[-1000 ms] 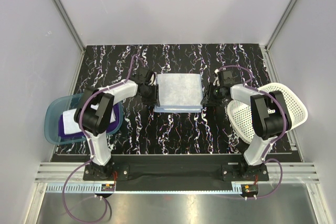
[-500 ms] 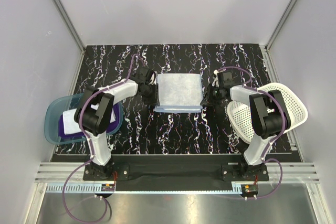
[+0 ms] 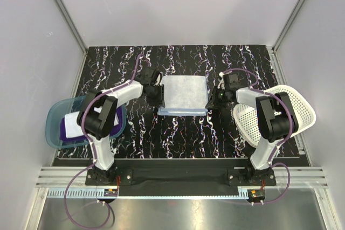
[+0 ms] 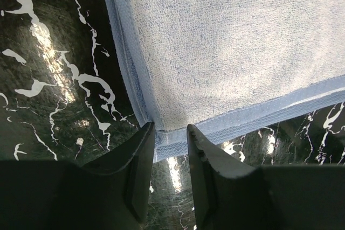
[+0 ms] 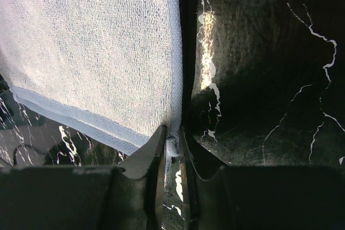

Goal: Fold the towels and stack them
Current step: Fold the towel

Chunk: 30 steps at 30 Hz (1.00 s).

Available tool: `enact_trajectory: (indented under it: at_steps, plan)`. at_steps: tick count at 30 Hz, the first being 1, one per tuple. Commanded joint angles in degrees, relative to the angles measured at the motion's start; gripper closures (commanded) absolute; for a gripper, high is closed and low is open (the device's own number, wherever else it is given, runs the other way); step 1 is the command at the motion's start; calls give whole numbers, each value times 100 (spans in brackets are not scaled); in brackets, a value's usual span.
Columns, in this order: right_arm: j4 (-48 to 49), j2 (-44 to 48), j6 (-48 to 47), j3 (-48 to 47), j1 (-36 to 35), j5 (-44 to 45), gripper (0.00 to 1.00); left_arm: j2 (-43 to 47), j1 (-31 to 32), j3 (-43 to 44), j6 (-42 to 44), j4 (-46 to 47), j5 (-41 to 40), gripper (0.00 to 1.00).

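Observation:
A light blue towel (image 3: 184, 94) lies flat and folded on the black marbled table, between my two grippers. My left gripper (image 3: 156, 96) is at its near left corner. In the left wrist view the jaws (image 4: 170, 130) stand slightly apart, with the hem of the towel (image 4: 226, 41) between their tips. My right gripper (image 3: 215, 98) is at the near right corner. In the right wrist view it (image 5: 172, 133) is shut on a pinch of the towel (image 5: 91, 41) edge. A deep purple towel (image 3: 67, 131) and a white towel (image 3: 75, 119) lie in the teal tub.
The translucent teal tub (image 3: 51, 117) stands at the left table edge beside the left arm. A white perforated basket (image 3: 294, 106) stands at the right edge behind the right arm. Grey walls close in the table on three sides.
My left gripper has moved only slightly right, at the towel's near left corner. My right gripper has shifted slightly at the near right corner. The towel has stayed in place.

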<state>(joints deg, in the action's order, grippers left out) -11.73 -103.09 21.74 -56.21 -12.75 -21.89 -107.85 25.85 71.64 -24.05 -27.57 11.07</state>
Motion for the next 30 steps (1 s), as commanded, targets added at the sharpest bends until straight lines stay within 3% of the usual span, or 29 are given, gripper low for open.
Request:
enact_trajectory:
  at_steps: [1, 9, 14, 16, 20, 24, 30]
  plan:
    - [91, -62, -12, -22, -25, -43, 78, -86, 17, 202, -64, -2, -237, 65]
    - [56, -36, -20, -57, -17, -35, 80, -262, 17, 245, -91, 68, -184, 69]
    - [21, -1, -38, -84, -25, -35, 82, -219, 17, 289, -82, 24, -175, 85]
    - [-49, 26, -29, -127, -34, -17, 82, -201, 17, 324, -82, -29, -184, 100]
    - [-49, 122, 23, -136, -25, -87, 83, -227, 26, 439, -100, -196, -184, 100]
    - [-128, 210, 32, -180, -26, -61, 97, -140, 34, 491, -108, -327, -254, 100]
    - [-313, 272, 15, -347, -25, -61, 100, -43, 26, 694, -82, -582, -325, 100]
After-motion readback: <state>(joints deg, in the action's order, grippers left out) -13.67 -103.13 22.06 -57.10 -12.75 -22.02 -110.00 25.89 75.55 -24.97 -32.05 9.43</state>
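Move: The near left corner of the folded towel's upper layer lies about 1 cm below the left hand, less than 1 cm to its left. The near right corner is already between the right hand's part-open fingertips, practically at its hand point. The towel's middle lies roughly 7 cm ahead and 10 cm right of the left hand, and 7 cm ahead and 10 cm left of the right hand. The white basket's middle is some 28 cm right of the right hand and 2 cm back. Both hands pinch the near corners of the towel's upper layer. The left dips about 1 cm onto its corner, shuts its part-open fingers fully and rises again by the same 1 cm or so; the right stays in place at its corner and closes a little later, reaching fully shut only at the very end. ##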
